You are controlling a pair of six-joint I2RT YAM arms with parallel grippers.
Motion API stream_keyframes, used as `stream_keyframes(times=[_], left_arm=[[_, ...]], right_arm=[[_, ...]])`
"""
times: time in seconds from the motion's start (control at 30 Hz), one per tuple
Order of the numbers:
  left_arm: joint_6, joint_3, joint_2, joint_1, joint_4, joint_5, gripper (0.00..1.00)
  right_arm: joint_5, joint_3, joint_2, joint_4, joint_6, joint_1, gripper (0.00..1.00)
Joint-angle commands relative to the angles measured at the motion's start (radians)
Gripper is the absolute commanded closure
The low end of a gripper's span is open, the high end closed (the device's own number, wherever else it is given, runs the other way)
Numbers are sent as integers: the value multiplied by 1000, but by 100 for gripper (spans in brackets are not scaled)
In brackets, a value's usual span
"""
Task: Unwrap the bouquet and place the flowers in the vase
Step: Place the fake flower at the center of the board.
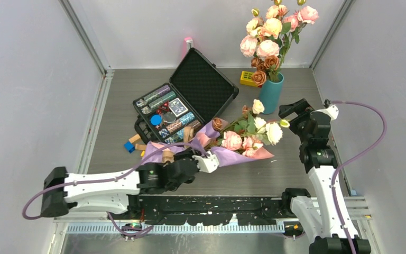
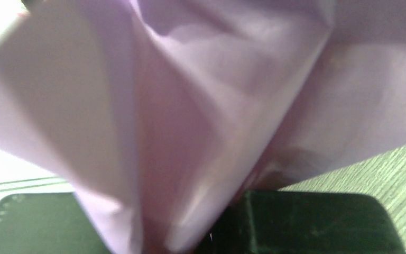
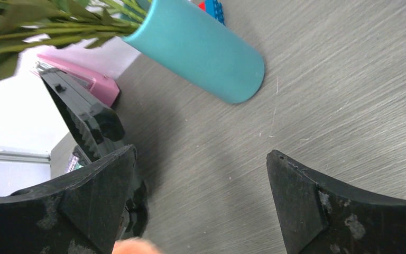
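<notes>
The bouquet [image 1: 227, 151] is held up over the table's middle, lilac paper lined with pink. Its flowers [image 1: 251, 135], small pink, peach and white roses, point right. My left gripper [image 1: 215, 160] is shut on a fold of the lilac paper [image 2: 190, 121] near the bundle's middle; the paper fills the left wrist view and runs down between the fingers [image 2: 306, 222]. My right gripper [image 1: 292, 112] stands open just right of the roses, with bare table between its fingers [image 3: 100, 196]. The teal vase [image 1: 270, 92] [image 3: 201, 50] stands behind, holding a bigger bunch of pink-cream roses [image 1: 269, 37].
An open black case [image 1: 190, 100] [image 3: 79, 121] with chips and cards lies left of the vase. Wooden and blue blocks [image 1: 133, 144] sit by its front. A yellow block [image 1: 247, 78] and a pink object [image 1: 187, 45] are at the back wall.
</notes>
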Motion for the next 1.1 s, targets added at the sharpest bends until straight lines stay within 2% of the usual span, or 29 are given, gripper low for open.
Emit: stream_keyframes(times=[0.0,0.23,0.4,0.57,0.9,1.07], left_arm=[[-35,66,111,-13,163,-111,100],[-194,161,328,-35,180,-101,100],[-389,299,527,-73,76,-128,100],[-428,386,691,-121,107,-182,100],[-515,537,933,-119,113,-210,100],[-598,659,1060,-109,69,-211,100]], right_arm=[[67,83,-85,-37,-28,-5,0],[213,147,-161,-178,-104,-5,0],[233,194,-175,-239,-131,-5,1],[225,196,-195,-241,-129,-5,0],[215,189,-205,-240,-126,-5,0],[198,181,-210,-228,-117,-5,1]])
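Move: The clear patch of board in front of the blue vase, where the bouquet is being taken, lies about 29 cm right, 11 cm ahead and 18 cm below the left hand, which already grips the wrapped stems. The vase stands roughly 31 cm right and 30 cm ahead of that hand; the open case's tray is about 26 cm ahead and 11 cm left. From the empty right hand the patch is about 8 cm left, level fore-and-aft, 22 cm below. Rightward and down, the left hand carries the bouquet towards the clear board, some 16 cm across and 12 cm lower: first a short dip, then a sweep right that steepens into the descent, turning about 10 degrees counter-clockwise with its closed grip kept. The right hand, fingers wide open and empty, rises and backs off a little to the right, then waits. ##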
